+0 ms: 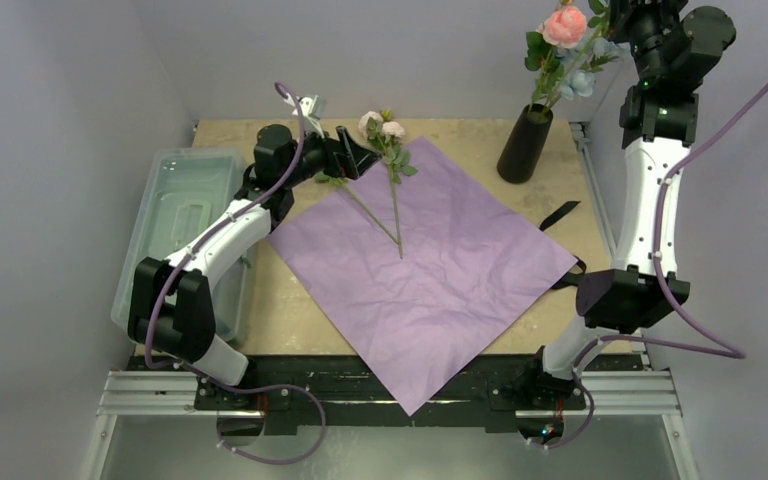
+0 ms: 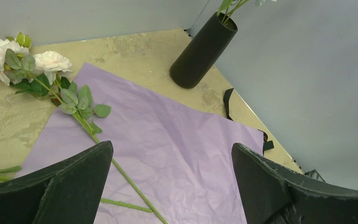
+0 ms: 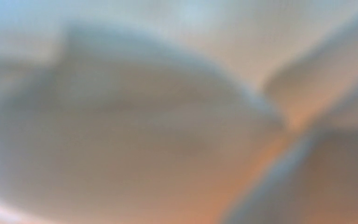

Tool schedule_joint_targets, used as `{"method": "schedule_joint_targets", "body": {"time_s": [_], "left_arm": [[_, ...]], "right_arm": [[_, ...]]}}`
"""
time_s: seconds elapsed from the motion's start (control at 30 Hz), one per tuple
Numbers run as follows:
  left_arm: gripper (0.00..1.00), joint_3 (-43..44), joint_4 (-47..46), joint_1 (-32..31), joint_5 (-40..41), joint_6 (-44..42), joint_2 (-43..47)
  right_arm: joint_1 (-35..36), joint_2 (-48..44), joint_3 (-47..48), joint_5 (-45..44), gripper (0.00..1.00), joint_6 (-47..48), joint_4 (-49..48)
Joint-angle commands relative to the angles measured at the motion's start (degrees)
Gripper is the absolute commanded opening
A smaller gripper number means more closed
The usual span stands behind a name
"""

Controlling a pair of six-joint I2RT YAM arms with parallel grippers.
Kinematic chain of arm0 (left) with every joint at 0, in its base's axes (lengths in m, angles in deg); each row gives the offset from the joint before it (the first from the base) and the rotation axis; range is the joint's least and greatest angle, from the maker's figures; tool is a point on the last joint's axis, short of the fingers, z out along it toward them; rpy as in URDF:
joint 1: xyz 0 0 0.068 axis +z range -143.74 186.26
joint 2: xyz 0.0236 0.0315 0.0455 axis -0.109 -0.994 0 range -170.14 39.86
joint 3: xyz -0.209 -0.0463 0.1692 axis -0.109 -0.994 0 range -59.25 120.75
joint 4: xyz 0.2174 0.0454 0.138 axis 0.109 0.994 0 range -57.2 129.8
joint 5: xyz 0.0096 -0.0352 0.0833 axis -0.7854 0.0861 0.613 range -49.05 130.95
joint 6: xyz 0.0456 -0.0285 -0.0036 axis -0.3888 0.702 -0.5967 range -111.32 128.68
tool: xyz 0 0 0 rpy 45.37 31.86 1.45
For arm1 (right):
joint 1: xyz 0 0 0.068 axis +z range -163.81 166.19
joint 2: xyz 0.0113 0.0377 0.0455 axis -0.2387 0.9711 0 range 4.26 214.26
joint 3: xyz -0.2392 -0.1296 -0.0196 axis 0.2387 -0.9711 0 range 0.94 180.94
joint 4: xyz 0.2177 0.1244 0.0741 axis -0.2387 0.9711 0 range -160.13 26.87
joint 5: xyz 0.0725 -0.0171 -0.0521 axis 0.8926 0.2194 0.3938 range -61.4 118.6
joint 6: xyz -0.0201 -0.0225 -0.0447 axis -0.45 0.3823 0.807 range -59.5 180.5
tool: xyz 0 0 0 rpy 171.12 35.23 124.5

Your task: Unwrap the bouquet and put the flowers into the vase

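Note:
The bouquet is undone: its lilac wrapping paper (image 1: 425, 265) lies flat on the table. Two flowers (image 1: 385, 130) with white and pale pink heads (image 2: 51, 61) rest across the paper's far left corner, stems (image 2: 91, 130) pointing toward me. My left gripper (image 1: 355, 155) hovers open just left of them, its jaws wide over the paper (image 2: 171, 147) and stems. The black vase (image 1: 525, 143) (image 2: 203, 51) stands at the back right, holding a pink rose (image 1: 564, 25) and pale blue blooms. My right arm (image 1: 660, 45) is raised beside those blooms; its wrist view is all blurred petals.
A clear plastic bin (image 1: 175, 215) sits along the table's left side, under the left arm. A black ribbon (image 1: 560, 213) (image 2: 227, 100) lies by the paper's right edge, between the paper and the right arm. Grey walls close in the back and sides.

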Motion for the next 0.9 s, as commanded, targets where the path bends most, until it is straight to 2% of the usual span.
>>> {"method": "schedule_joint_targets", "body": {"time_s": [0.0,0.07,0.27,0.5,0.63,0.87], "left_arm": [[1.0,2.0,0.4,-0.1,1.0,-2.4,0.9],[1.0,2.1,0.9,-0.1,1.4,-2.8,0.8],[1.0,3.2,5.0,-0.1,2.2,-4.7,-0.3],[1.0,4.7,9.9,-0.1,4.0,-8.3,-1.5],[1.0,5.7,12.2,-0.1,5.1,-9.0,-2.8],[1.0,6.6,15.2,-0.1,7.1,-9.3,-5.0]], "right_arm": [[-0.2,-0.9,-3.0,-1.4,0.0,1.5,-2.9],[-0.1,-1.5,-6.2,-2.0,0.0,1.1,-6.2],[-0.1,0.4,-9.0,-1.2,0.0,-2.4,-8.4],[-0.1,2.3,-11.7,-2.3,0.0,-5.2,-7.5],[-0.1,4.2,-12.3,-2.4,0.13,-6.1,-5.9],[-0.1,7.0,-9.2,-2.6,0.49,-7.1,-2.6]]}}
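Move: The right hand, holding the peach rose high up, has the black vase about 11 cm ahead, 4 cm to its left, its middle some 46 cm below. In the vase, the pink rose is 13 cm ahead, 5 cm left and 14 cm lower; the blue flowers are 10 cm ahead, 2 cm right and 20 cm lower. From the open left hand, the leafy stem lies about 7 cm ahead, 3 cm left and 28 cm down; the cream roses are 12 cm ahead, 7 cm right, equally low. Still gripping the peach rose, the right hand feeds its stem down into the vase, sinking some 15 cm while reaching about 8 cm forward and tipping steadily downward; near the end the fingers open almost halfway to let go. Meanwhile the left hand, kept wide open, sinks about 6 cm towards the stems on the purple paper, tilting its fingers down. ##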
